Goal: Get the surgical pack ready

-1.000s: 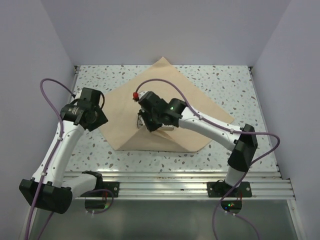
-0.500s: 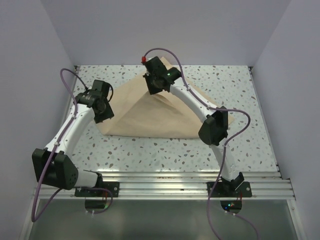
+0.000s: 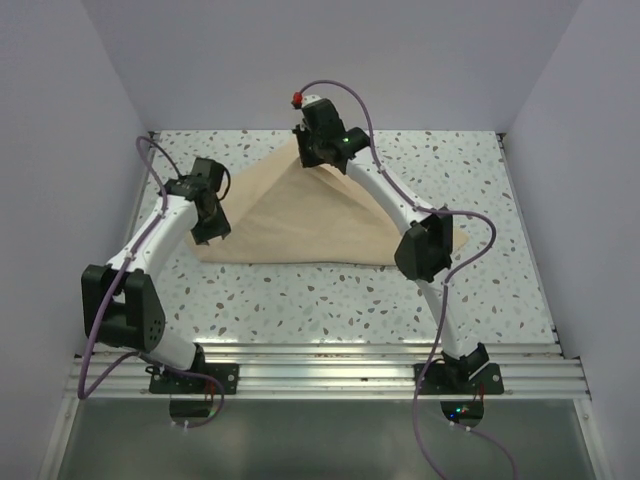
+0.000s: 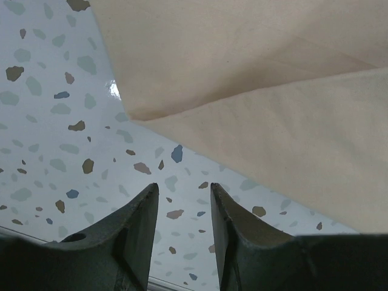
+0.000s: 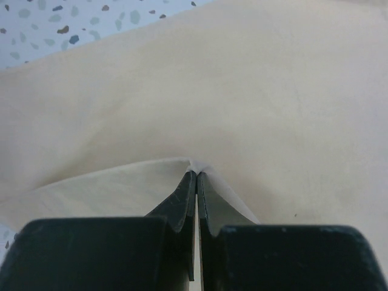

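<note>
The tan wrap sheet point(image 3: 300, 215) of the surgical pack lies folded into a wide triangle on the speckled table. My right gripper point(image 3: 312, 160) is far back at the triangle's peak, shut on a corner of the wrap sheet point(image 5: 195, 165), which it holds pulled over the rest. My left gripper point(image 3: 213, 232) hovers by the sheet's left corner, open, with bare tabletop between its fingers point(image 4: 182, 189). The sheet's folded front edge point(image 4: 200, 106) lies just beyond the fingertips. Tray, instruments and gauze are hidden.
The table's back edge point(image 3: 420, 131) and the rear wall are close behind the right gripper. A metal rail point(image 3: 330, 365) runs along the near edge by the arm bases. Purple cables loop above both arms.
The right gripper carried the sheet's corner from the middle back to the far edge, folding the sheet into a triangle. The left gripper shifted slightly right and back toward the sheet's left corner.
</note>
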`<action>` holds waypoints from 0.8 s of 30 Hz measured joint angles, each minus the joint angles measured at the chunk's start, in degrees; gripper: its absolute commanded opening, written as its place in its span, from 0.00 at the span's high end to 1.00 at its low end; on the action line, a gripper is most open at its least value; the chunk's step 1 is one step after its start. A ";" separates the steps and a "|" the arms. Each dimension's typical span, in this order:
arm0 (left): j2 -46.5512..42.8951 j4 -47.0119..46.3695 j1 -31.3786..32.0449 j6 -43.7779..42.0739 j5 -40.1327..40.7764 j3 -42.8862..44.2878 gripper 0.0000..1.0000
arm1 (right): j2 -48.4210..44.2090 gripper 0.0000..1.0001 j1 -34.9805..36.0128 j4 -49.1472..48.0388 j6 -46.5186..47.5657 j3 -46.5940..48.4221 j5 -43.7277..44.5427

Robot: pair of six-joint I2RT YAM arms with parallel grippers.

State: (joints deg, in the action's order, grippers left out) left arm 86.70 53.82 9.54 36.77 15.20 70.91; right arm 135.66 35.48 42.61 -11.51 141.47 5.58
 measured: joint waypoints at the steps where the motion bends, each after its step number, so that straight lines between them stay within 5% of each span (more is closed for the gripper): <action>1: 0.42 -0.11 -0.04 0.00 -0.13 0.02 0.57 | 0.85 1.00 -0.11 -0.81 0.17 0.87 -0.44; 24: 8.37 -1.07 -0.92 -1.14 -2.12 6.38 0.61 | 4.96 1.00 -4.39 -5.99 -1.36 -1.55 -4.76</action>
State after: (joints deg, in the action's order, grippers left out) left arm 95.07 52.75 8.62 35.64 13.08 77.30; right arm 140.62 31.09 36.62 -12.86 139.92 0.82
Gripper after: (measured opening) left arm 0.396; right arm 0.010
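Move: My right hand holds the flap's corner some 19 cm above the lower cloth; its landing spot is about 5 cm ahead and 2 cm to the right. The tray, hidden under the flap, is about 14 cm behind that hand, and the cloth's far corner about 25 cm ahead, 3 cm right. From my left hand, the near fold's left end is level with it, about 5 cm left and 11 cm below; the tray is 6 cm ahead and 25 cm right. I keep the flap's corner pinched in my shut right fingers and carry it about 4 cm forward, drifting a little right while sinking, then lower it more steeply towards the lower cloth, nearly 5 cm down in all. My left hand, fingers still about half open, eases down a little, then slides some 3 cm forward over the cloth from the near fold, without touching it. ##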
